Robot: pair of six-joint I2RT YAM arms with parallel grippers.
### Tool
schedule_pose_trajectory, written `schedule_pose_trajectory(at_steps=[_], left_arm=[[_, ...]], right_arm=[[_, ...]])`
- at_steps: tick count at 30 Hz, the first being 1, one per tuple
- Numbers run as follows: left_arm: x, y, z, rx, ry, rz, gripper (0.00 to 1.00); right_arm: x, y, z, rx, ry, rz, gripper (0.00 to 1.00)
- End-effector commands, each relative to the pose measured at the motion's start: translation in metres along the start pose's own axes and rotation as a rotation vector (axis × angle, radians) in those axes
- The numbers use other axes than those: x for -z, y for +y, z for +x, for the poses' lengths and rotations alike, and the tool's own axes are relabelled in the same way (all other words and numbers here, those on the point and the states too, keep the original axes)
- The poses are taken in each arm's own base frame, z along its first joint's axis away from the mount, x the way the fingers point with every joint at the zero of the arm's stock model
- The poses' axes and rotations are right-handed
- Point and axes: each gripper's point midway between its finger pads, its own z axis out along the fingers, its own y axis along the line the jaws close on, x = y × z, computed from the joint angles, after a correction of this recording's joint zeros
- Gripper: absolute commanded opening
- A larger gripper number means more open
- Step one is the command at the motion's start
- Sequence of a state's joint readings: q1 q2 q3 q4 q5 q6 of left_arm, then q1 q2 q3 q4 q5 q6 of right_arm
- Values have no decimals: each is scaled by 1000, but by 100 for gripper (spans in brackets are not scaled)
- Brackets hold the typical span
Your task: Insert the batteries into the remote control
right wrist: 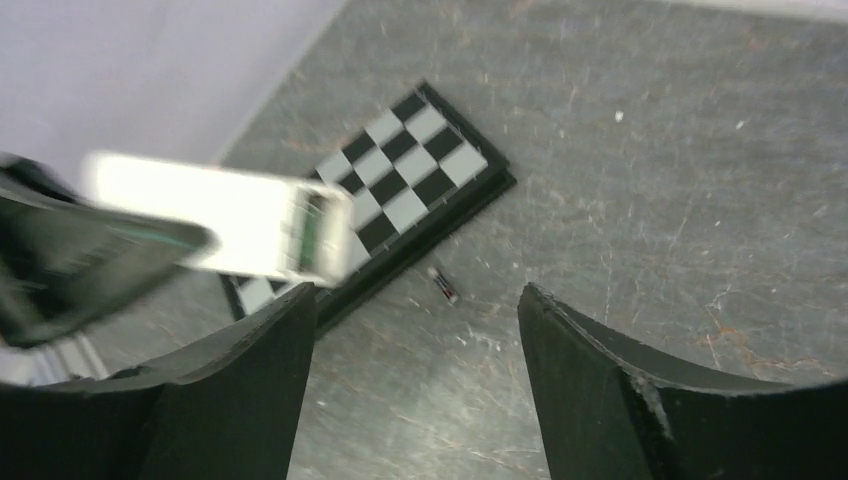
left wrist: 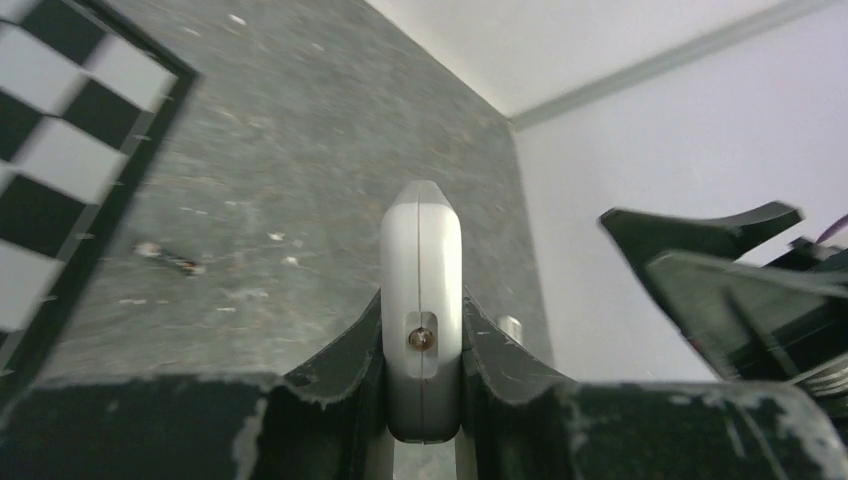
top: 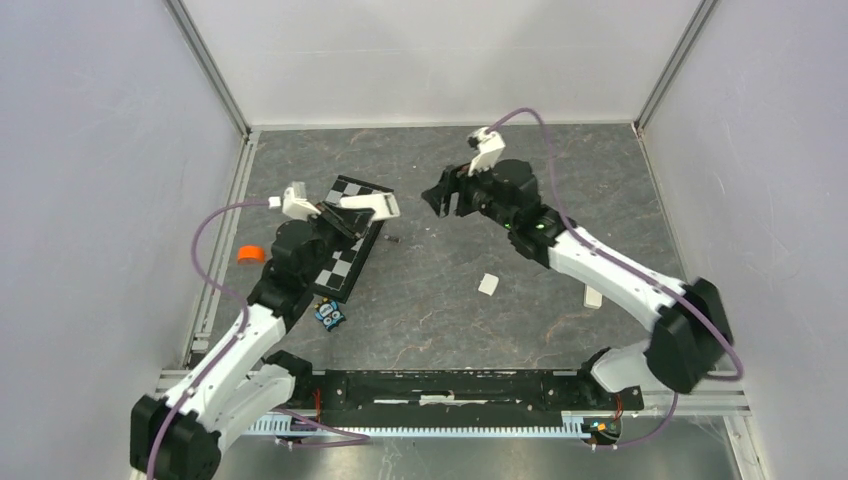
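Observation:
My left gripper (top: pixel 343 216) is shut on the remote control (top: pixel 368 204), a white bar held above the chessboard's far end. In the left wrist view the remote (left wrist: pixel 421 262) stands edge-on between the fingers (left wrist: pixel 340 355). In the right wrist view the remote (right wrist: pixel 215 213) shows a green patch at its end. One battery (top: pixel 392 240), a tiny dark cylinder, lies on the table just right of the board; it also shows in the left wrist view (left wrist: pixel 170 259) and the right wrist view (right wrist: pixel 444 285). My right gripper (top: pixel 440 196) is open and empty, raised right of the remote. I see no second battery.
The black-and-white chessboard (top: pixel 350 255) lies under the left gripper. A small blue toy (top: pixel 330 315) sits near it, an orange piece (top: pixel 250 255) to its left. A small white square piece (top: pixel 488 284) and a white strip (top: pixel 592 296) lie under the right arm. Walls enclose the table.

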State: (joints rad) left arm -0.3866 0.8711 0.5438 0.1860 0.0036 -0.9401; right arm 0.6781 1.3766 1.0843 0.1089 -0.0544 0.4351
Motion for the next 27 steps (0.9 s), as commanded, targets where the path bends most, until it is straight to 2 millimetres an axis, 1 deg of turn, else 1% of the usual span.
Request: schedule_pose_trajectory(at_steps=[1,4,6,7,9,12,14,16,19,21,24,25,27], left_arm=[[29,20,-54,-120,-206,-218,2],[48,21,-72,-147,-276,-263,2],[57,19,-80,-162,-301,-271,2],[59,18,-82,-167,-307,-273,2],[64,15,-85,-176,-314,-272,2],[66,14,-86,-184,-312,-276,2],[65,14,-85,-187,-305,-274,2],[64,13,-84,-190,-299,-267,2],[63,9,-84,-194,-292,-254,2],[63,8,-85,-201,-292,-254,2],[62,7,-86,-210,-290,-253,2],[62,6,-86,-212,-289,-253,2],[61,6,-86,-215,-286,-254,2]], right_arm=[[-40,-2,63,160,157,-75,80],[-68,-4,98,263,240,-92,79],[-86,-8,122,349,288,-96,78],[-93,-6,128,395,291,-99,78],[-106,-3,145,506,304,-100,78],[-122,3,156,564,306,-107,78],[-133,1,164,564,311,-104,77],[-142,-1,171,562,321,-102,75],[-152,-1,185,557,352,-120,65],[-158,0,197,560,383,-147,55],[-163,-3,206,565,408,-149,43],[-164,-4,209,569,414,-153,41],[-164,-3,212,583,424,-169,40]])
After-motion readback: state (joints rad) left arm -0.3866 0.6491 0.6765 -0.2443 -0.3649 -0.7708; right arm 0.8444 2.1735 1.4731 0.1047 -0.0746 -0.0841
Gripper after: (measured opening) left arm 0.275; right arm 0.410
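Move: The loose battery lies on the table about 14 cm to the right hand's left, some 4 cm ahead and about 25 cm below. The chessboard's middle is roughly 13 cm to the left of the battery, level with it; the white battery cover lies about 9 cm to the right hand's right and 8 cm back. The remote, still in the left hand, is about 16 cm to the right hand's left, level and slightly lower. From the left hand the battery lies some 7 cm ahead, 3 cm right and 21 cm down. The empty right hand plunges about 23 cm and sweeps some 13 cm left, the drop mostly first, then a flatter glide left and a little forward to the battery beside the chessboard, its left side rolling down and the wrist turning counter-clockwise while the wide-open fingers narrow to about half their gap. Meanwhile the left hand keeps its grip on the remote and draws it some 9 cm left, away from the battery, drifting slightly back and up and turning about 20 degrees counter-clockwise. ##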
